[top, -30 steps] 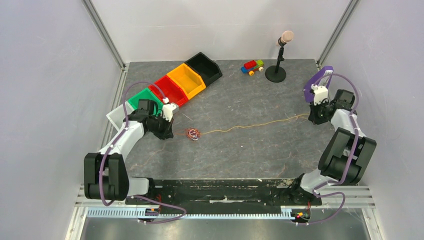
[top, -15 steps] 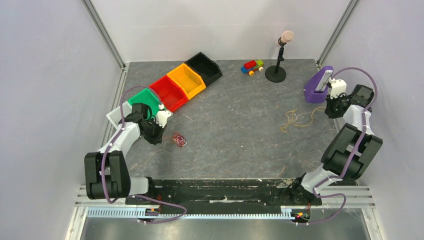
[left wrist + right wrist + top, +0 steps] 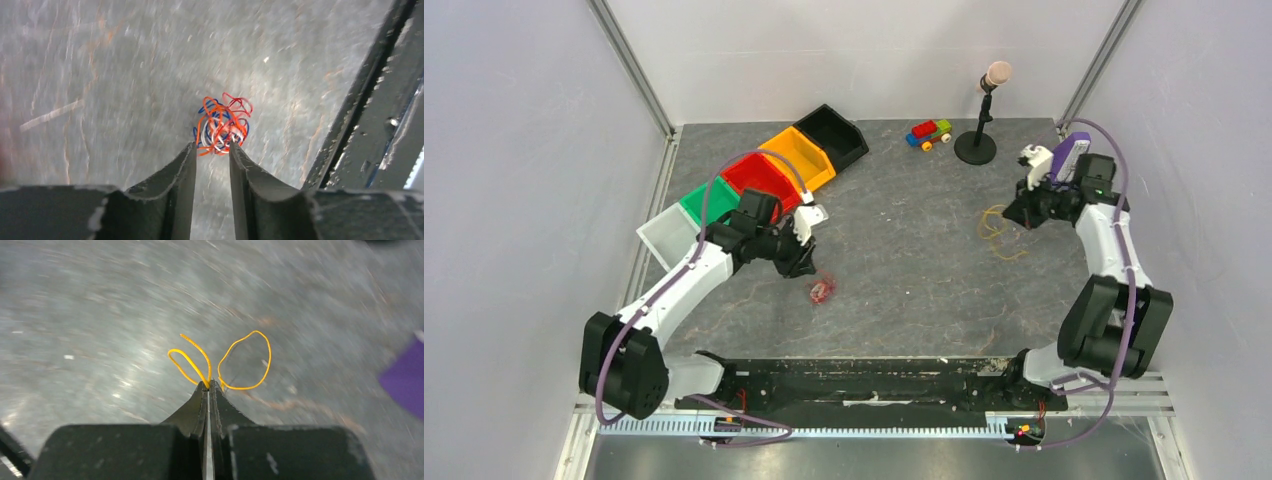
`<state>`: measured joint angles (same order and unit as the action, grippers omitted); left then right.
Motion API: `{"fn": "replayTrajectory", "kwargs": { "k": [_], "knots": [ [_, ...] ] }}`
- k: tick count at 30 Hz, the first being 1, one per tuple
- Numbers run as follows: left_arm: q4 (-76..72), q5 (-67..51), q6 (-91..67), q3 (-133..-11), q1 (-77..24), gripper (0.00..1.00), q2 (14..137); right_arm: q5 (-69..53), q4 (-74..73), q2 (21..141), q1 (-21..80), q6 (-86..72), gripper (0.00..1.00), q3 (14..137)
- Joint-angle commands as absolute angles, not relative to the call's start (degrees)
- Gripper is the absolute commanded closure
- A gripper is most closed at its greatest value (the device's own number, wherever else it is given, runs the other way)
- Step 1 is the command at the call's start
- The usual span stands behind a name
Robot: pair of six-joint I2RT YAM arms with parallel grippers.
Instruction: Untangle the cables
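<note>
A small tangle of cables [image 3: 222,125] in red, orange, blue and white is in the air above the grey table just past the tips of my left gripper [image 3: 212,145]. That gripper's jaws stand a little apart, and a few strands reach into the gap at the tips. From above, the tangle [image 3: 822,291] sits in front of the left gripper [image 3: 810,268]. My right gripper [image 3: 209,384] is shut on a yellow cable [image 3: 245,360] that loops out from its tips. In the top view the yellow cable [image 3: 992,228] hangs in the air from the right gripper [image 3: 1014,215].
A row of bins runs along the back left: white [image 3: 662,235], green [image 3: 712,198], red [image 3: 759,172], orange [image 3: 799,155], black [image 3: 832,135]. A toy car [image 3: 929,132] and a microphone stand [image 3: 976,148] stand at the back. A purple object [image 3: 1070,155] is beside the right arm.
My left arm has swung right with the tangle and its jaws have parted. My right gripper has carried the yellow cable, pulled free of the tangle, left from the purple object.
</note>
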<state>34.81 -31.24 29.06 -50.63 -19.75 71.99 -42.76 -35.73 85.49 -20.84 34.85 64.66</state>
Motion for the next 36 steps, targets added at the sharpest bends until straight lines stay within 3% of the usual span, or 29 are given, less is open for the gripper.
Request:
{"fn": "replayTrajectory", "kwargs": {
  "k": [1, 2, 5, 13, 16, 22, 28, 36],
  "knots": [
    [29.9, -37.1, 18.9, -57.1, -23.0, 0.44, 74.5, -54.1, -39.0, 79.2, -15.4, 31.5, 1.0, 66.4],
    [29.9, -37.1, 18.2, -58.5, -22.9, 0.36, 74.9, -55.4, -39.6, 78.7, -14.9, 31.3, 1.0, 66.4],
    [26.6, -38.1, 17.6, -58.5, -23.1, 0.27, 74.3, -53.9, -39.3, 78.0, -13.8, 31.8, 1.0, 64.2],
    [17.2, -31.9, 13.9, -58.2, -30.7, 0.24, 79.6, -43.7, -32.0, 84.5, -7.0, 30.7, 1.0, 53.0],
    [11.1, -26.8, 8.7, -59.3, -36.3, 0.23, 84.4, -40.0, -26.0, 86.6, -4.0, 26.6, 1.0, 49.7],
    [4.1, -28.4, -2.8, -66.1, -42.7, 0.23, 96.9, -37.2, -24.9, 90.5, -2.5, 25.4, 1.0, 49.2],
    [-1.1, -25.8, 6.9, -70.8, -47.3, 0.22, 103.8, -36.6, -24.4, 91.3, -2.4, 24.9, 1.0, 49.0],
    [8.0, -29.3, 24.5, -79.5, -47.0, 0.19, 113.1, -36.6, -21.6, 92.9, -2.4, 20.6, 1.0, 49.7]
  ]
}}
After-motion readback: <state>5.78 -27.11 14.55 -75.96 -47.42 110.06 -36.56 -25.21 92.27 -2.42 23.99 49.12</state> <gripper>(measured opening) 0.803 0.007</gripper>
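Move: Some 46 cm to the left hand's right and 11 cm ahead, the yellow cable hangs from the right fingertips, its middle about 6 cm below them. The red-and-blue tangle is just beyond the left fingertips, about 5 cm right, 2 cm back and 6 cm down. From the right hand, the bare table spot for the cable lies 16 cm left, 5 cm back and 14 cm down; the purple stand is 12 cm right and 11 cm ahead. Opening wide, the left fingers leave the tangle; the hand rises about 4 cm, then sweeps some 25 cm right and sinks again towards the yellow cable, turning slightly clockwise. The right hand keeps its pinch, swings the cable left and up, then lowers it well below its starting height, coming back a little and tipping down some 20 degrees. ##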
